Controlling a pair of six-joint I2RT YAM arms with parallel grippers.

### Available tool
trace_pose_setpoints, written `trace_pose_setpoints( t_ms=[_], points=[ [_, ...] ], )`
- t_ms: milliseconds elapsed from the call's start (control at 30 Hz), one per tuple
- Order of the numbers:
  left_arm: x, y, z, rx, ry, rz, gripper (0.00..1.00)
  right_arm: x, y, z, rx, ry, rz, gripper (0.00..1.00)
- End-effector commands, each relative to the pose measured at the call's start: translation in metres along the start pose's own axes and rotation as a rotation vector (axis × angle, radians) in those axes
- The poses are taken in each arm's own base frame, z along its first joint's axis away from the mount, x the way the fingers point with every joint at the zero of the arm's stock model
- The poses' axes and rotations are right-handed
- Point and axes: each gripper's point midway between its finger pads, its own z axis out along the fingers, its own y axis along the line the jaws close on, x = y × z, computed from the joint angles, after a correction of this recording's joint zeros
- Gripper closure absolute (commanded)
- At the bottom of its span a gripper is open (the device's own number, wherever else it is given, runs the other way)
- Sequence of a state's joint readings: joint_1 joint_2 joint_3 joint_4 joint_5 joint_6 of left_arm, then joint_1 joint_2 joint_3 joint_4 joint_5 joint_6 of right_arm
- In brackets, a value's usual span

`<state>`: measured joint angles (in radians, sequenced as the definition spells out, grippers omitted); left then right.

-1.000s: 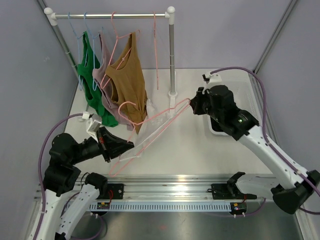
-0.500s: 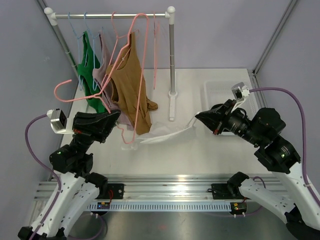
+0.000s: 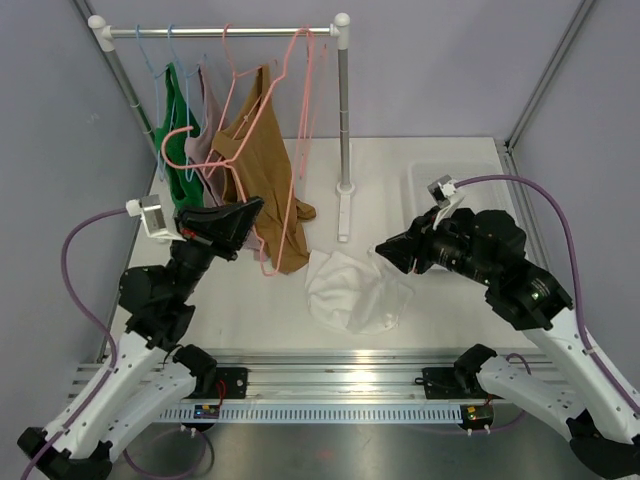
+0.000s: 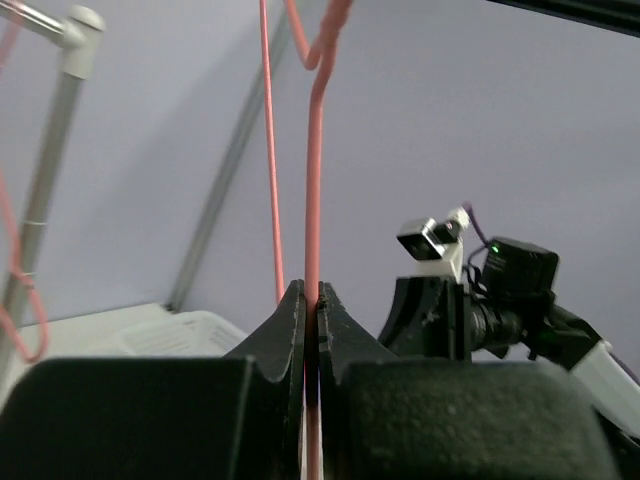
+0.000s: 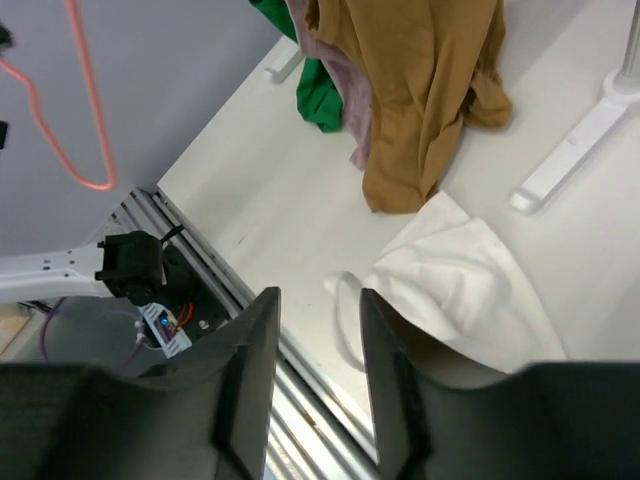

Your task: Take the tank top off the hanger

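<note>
The white tank top (image 3: pixel 355 290) lies crumpled on the table, off the hanger; it also shows in the right wrist view (image 5: pixel 460 285). My left gripper (image 3: pixel 252 208) is shut on the bare pink hanger (image 3: pixel 296 120) and holds it up by the rack. In the left wrist view the jaws (image 4: pixel 311 300) pinch its pink wire (image 4: pixel 311 180). My right gripper (image 3: pixel 385 250) is open and empty just above the tank top's right edge. In the right wrist view its fingers (image 5: pixel 315 340) stand apart over the top's strap.
A rack rod (image 3: pixel 220 31) holds a brown tank top (image 3: pixel 262 150), a mauve one and a green one (image 3: pixel 180 150) on hangers. The rack's post base (image 3: pixel 345 215) stands mid-table. A white tray (image 3: pixel 450 180) sits back right.
The white tank top has come off the hanger and dropped onto the table. My right gripper has let go of it. My left gripper has swung the bare hanger up toward the rack.
</note>
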<state>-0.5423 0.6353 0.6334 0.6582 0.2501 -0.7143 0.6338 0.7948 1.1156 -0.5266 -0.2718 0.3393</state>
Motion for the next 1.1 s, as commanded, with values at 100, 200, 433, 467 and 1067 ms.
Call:
trace_pose_setpoints(
  t_ms=[100,200,433,467,1067],
  points=[
    [0.009,0.071,-0.030,-0.464,0.195,0.163,1.00,0.036,-0.024,0.027,0.043,0.106,0.025,0.01],
    [0.021,0.091,-0.051,-0.602,0.279,0.166,1.00,0.036,-0.030,0.029,0.068,0.098,0.024,0.00],
    [0.036,0.118,-0.041,-0.771,0.505,0.186,1.00,0.034,-0.032,0.029,0.086,0.094,0.030,0.00],
    [0.040,0.122,-0.039,-0.784,0.543,0.193,1.00,0.035,-0.032,0.029,0.088,0.094,0.030,0.00],
    [0.018,0.204,0.094,-0.927,0.713,0.415,1.00,0.036,-0.039,0.018,0.131,0.098,-0.003,0.00]
  ],
)
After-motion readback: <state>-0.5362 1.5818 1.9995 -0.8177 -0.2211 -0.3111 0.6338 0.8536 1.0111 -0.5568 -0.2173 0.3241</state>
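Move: My left hand grips the empty pink hanger; the free stretch of rack rail it is bound for is about 40 cm ahead, 2 cm right and 6 cm above. The brown tank top hangs some 33 cm ahead, 3 cm left, 18 cm below, and the spare pink hanger 40 cm ahead, 10 cm right, 5 cm below. From my right hand, the white tank top is about 17 cm ahead, 5 cm left and 33 cm below. I carry the hanger about 20 cm forward to the rail with my left hand, fingers still shut on it, dipping about 11 cm on the way and then climbing again, while the wrist swings round nearly 70 degrees so the upward-pointing fingers tip down. My right hand finishes spreading its fingers, dropping about 7 cm to leave the white tank top, then hovers open. ##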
